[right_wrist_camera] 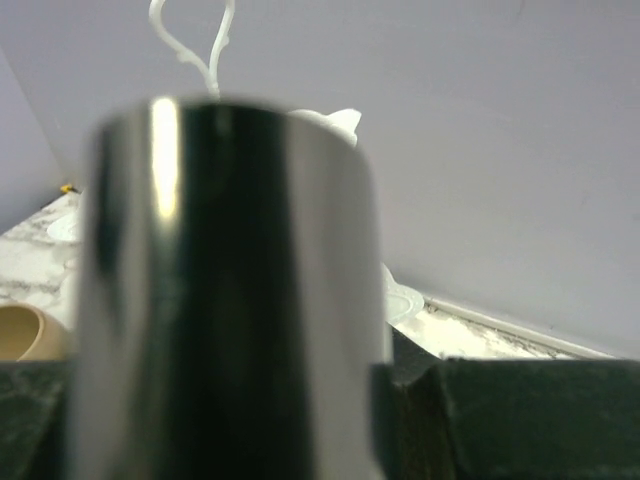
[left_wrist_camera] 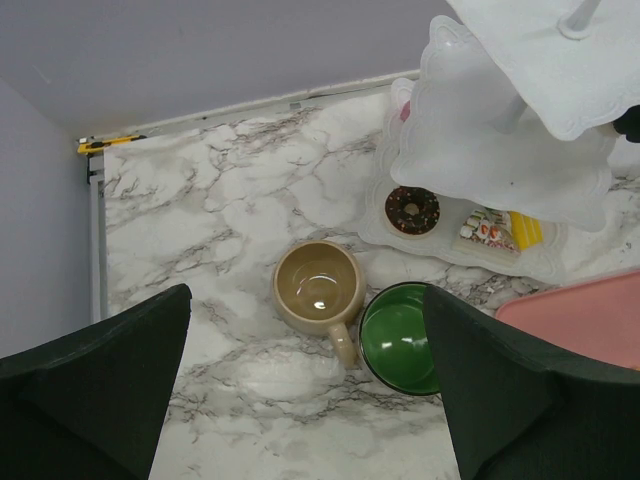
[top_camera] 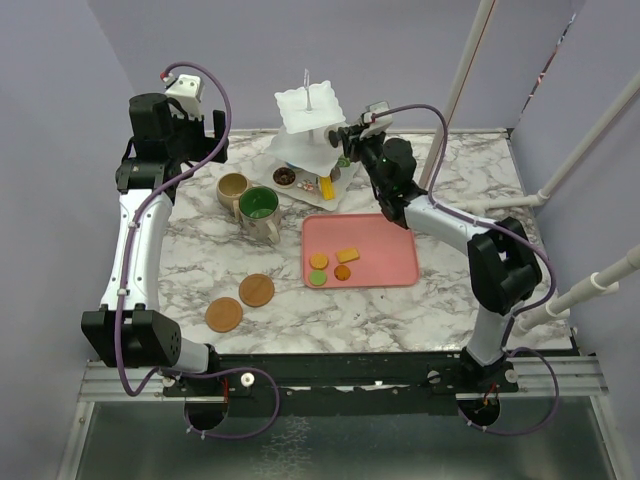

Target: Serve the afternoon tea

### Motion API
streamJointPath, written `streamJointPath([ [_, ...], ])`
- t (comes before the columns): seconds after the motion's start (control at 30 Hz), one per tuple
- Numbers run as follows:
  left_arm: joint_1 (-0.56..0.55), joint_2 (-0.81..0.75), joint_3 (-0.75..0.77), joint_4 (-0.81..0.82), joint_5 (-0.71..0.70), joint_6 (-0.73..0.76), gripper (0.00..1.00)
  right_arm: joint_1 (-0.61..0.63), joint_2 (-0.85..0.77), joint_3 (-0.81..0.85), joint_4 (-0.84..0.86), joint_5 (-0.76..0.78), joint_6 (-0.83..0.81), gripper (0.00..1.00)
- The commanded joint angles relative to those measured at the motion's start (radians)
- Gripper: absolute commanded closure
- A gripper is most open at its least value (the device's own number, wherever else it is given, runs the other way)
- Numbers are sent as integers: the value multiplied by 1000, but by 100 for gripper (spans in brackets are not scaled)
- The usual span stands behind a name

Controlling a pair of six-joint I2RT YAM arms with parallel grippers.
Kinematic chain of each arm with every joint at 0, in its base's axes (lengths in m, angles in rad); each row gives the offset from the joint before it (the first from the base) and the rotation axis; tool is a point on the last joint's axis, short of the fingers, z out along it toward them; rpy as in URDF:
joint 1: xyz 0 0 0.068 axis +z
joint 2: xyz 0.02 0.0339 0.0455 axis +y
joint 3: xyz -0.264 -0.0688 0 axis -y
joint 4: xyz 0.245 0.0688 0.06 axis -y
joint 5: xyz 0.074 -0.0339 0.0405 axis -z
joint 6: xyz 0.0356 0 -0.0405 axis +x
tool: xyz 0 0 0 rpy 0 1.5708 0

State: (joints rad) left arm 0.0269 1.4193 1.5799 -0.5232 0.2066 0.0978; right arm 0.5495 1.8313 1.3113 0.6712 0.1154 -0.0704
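The white three-tier stand (top_camera: 308, 108) is at the back of the table, with a chocolate donut (top_camera: 284, 176) and a cake slice (top_camera: 326, 186) on its bottom tier. My right gripper (top_camera: 349, 141) is at the stand's right side, shut on black tongs (right_wrist_camera: 230, 300) that fill the right wrist view. What the tongs' tips hold is hidden. The beige mug (top_camera: 232, 188) and green-inside mug (top_camera: 258, 206) stand side by side left of the stand. My left gripper (top_camera: 205, 135) hangs open high above them (left_wrist_camera: 305, 330). Several pastries (top_camera: 330, 266) lie on the pink tray (top_camera: 395, 268).
Two round wooden coasters (top_camera: 257, 290) (top_camera: 224, 314) lie near the front left. The pink tray sits in front of the stand. Walls close off the back and left of the marble table (top_camera: 450, 170).
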Motion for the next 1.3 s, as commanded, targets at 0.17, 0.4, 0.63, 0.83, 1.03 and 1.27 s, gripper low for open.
streamJointPath([
  [0.17, 8, -43, 9, -30, 25, 19, 1, 1, 108, 24, 219, 68, -11, 76],
  [0.4, 8, -73, -23, -34, 30, 15, 1, 1, 155, 31, 258, 99, -1, 69],
  [0.63, 9, -94, -54, -36, 20, 44, 1, 2, 168, 38, 251, 106, -11, 51],
  [0.83, 8, -86, -49, -37, 37, 34, 1, 1, 148, 23, 247, 103, -32, 43],
  [1.03, 8, -88, -41, -43, 81, 44, 1, 3, 72, -39, 231, 104, -56, 42],
  [1.27, 9, -65, -15, -67, 89, 33, 1, 30, -159, -266, 185, 88, -8, 41],
])
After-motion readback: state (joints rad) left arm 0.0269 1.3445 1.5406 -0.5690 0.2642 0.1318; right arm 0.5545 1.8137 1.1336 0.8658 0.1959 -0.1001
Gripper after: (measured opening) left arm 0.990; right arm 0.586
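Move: The white round cake held in the right fingers is bound for the right side of the stand's middle tier, a spot about 3 cm ahead and 4 cm below that hand. The top tier's middle is some 4 cm left, 2 cm farther out and 6 cm above the hand. On the bottom tier, roughly 14 cm down, the yellow cake lies about 3 cm back and straight in line, the chocolate donut level and 11 cm left. From the left hand the spot is some 27 cm right, 9 cm ahead and 8 cm below. The white cake, still pinched by the right hand, is carried about 3 cm forward and 3.5 cm down beneath the edge of the top tier onto the middle one. There the fingers open partway and let go, then the hand backs out some 4 cm, drifting 2 cm right, away from the stand. The empty left hand draws back about 2.5 cm, still wide open. ##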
